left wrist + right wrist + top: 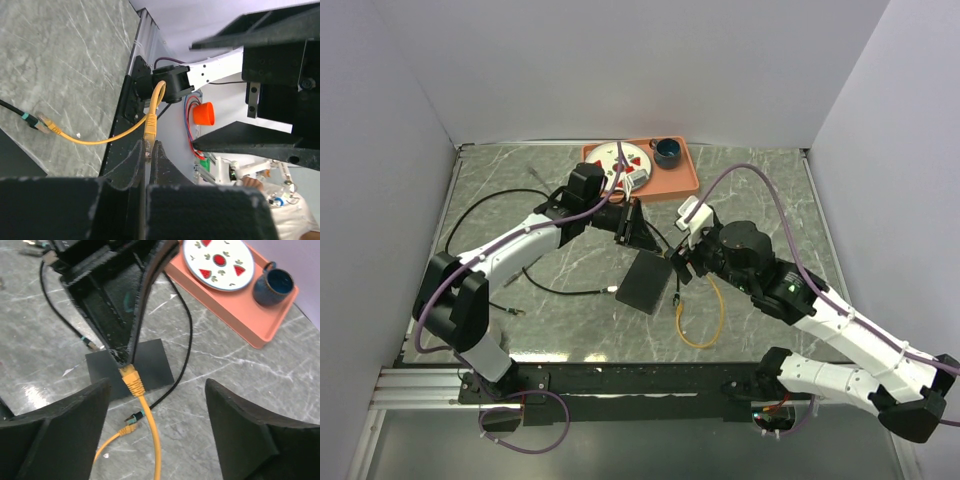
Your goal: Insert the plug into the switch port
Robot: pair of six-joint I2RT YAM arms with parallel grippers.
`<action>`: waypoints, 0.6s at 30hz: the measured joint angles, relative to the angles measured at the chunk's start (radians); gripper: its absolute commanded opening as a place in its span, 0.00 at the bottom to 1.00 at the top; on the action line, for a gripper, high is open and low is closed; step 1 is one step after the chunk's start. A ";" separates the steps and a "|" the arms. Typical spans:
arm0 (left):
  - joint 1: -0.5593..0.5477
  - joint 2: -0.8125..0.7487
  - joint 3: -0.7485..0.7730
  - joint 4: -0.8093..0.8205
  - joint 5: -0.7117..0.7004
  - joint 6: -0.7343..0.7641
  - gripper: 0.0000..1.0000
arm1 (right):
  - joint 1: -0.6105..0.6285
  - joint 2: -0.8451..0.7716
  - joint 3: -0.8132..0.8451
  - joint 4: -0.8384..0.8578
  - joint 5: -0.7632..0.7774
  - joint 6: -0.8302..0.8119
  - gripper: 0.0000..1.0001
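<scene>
In the left wrist view my left gripper is shut on the yellow plug, pinching its tip so that the plug hangs above the table. The same plug shows in the right wrist view under the left gripper's fingertips, with its yellow cable trailing down between my right gripper's open fingers, which touch nothing. The flat black box lies on the table just below and behind the plug. Its switch port is hidden from every view.
The cable's other yellow plug and a black cable's teal-banded end lie on the marble below. An orange tray at the back holds a watermelon plate and a blue mug. Black cable loops on the left.
</scene>
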 measured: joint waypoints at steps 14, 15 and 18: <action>0.001 0.034 0.000 -0.009 0.024 -0.016 0.01 | 0.000 0.072 0.005 -0.048 -0.160 -0.038 0.62; 0.001 0.034 0.000 -0.010 0.024 -0.016 0.01 | 0.000 0.080 0.006 -0.055 -0.164 -0.039 0.60; 0.001 0.034 0.000 -0.011 0.024 -0.014 0.01 | 0.000 0.100 0.007 -0.068 -0.163 -0.045 0.59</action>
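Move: The yellow plug, pinched in the left fingertips about 1 cm to the right of that hand's point, lies some 4 cm left, 1 cm ahead of and 5 cm below the open right hand. Down on the table, about 25 cm below the right hand, are the black tablet, roughly 9 cm left and 2 cm ahead, and the black cable's end, 1 cm left and 3 cm back. The right hand sinks about 4 cm, shifting left towards the plug and partly closing; the left keeps hold. ##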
